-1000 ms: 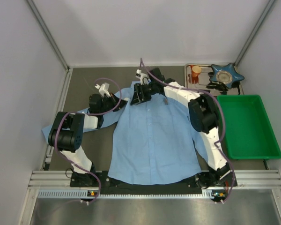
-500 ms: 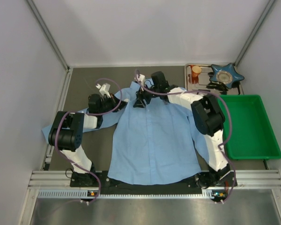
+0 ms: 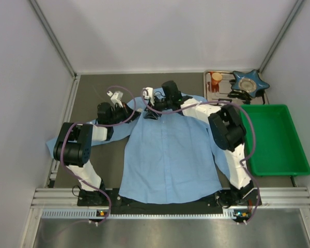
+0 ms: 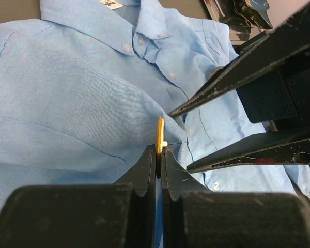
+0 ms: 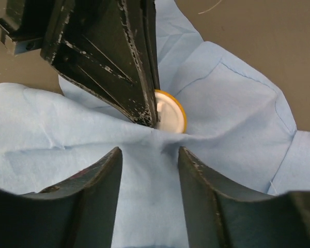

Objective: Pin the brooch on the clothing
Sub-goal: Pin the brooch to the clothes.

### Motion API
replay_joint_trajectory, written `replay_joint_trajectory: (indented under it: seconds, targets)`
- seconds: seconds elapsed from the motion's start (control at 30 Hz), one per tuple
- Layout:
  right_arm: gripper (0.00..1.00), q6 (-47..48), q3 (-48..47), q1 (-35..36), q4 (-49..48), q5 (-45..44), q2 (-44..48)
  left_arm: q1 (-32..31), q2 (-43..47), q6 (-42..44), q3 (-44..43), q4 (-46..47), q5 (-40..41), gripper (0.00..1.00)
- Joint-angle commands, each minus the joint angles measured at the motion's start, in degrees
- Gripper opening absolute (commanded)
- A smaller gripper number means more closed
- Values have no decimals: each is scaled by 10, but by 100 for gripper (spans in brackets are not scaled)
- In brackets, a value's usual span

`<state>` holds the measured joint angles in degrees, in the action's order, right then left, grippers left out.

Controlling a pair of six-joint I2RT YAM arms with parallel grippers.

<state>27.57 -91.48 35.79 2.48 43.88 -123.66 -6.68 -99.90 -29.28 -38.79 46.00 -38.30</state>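
The clothing (image 3: pixel 168 155) is a light blue button-up shirt lying flat, collar (image 4: pixel 144 36) toward the back. The brooch (image 5: pixel 170 117) is a small disc with a white face and a yellow rim, seen edge-on as a yellow brooch (image 4: pixel 160 135) in the left wrist view. My left gripper (image 4: pixel 158 150) is shut on it and holds it upright against a raised fold of cloth at the shirt's left shoulder. My right gripper (image 5: pixel 149 155) faces it from the other side, open, its fingers (image 4: pixel 232 72) on either side of the fold. From above, the left gripper (image 3: pixel 130 110) and right gripper (image 3: pixel 149 113) nearly meet.
A green bin (image 3: pixel 274 139) stands to the right of the shirt. Behind it a metal tray (image 3: pixel 219 82) holds an orange-capped item and a blue star-shaped object (image 3: pixel 250 81). The shirt's sleeve (image 3: pixel 57 142) trails under the left arm.
My right gripper has turned nearly in place beside the left gripper, and its jaws have narrowed slightly. The left gripper has stayed put, still shut on the brooch.
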Motion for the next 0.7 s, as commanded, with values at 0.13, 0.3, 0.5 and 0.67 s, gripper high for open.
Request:
replay_joint_trajectory:
  seconds: [0.13,0.3,0.5,0.67]
  targets:
    - [7,95,-4,19,-13,-1,17,2,2,3,-17,28,-14,0]
    - [0,125,-3,26,9,-19,17,2,4,-28,-19,58,-15,0]
    - [0,134,-5,34,29,-41,13,-1,2,-61,-24,83,-23,0]
    - [0,133,-8,35,38,-46,10,-1,5,-81,-24,99,-31,0]
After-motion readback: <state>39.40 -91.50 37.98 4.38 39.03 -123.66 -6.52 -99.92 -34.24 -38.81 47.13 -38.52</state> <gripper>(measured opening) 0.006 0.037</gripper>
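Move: My left fingers hold the brooch, and the shirt fold at its pin is about 2 cm to their right and 1 cm back. My open right fingers straddle that fold, which lies some 1 cm to their left and 1 cm lower. From the right hand the brooch is about 3 cm left and 1 cm ahead, the collar about 9 cm ahead, 3 cm right and lower, and the brown disc roughly 15 cm right, 1 cm ahead and lower. I shut my right fingers from half open, pinching the shirt fold right beside the brooch's pin. As they close I nudge that hand left towards the brooch, then ease it down about 1 cm, rolling the wrist some 10 degrees. My left hand keeps its grip on the brooch and near the end rises half a centimetre with a slight tilt. ##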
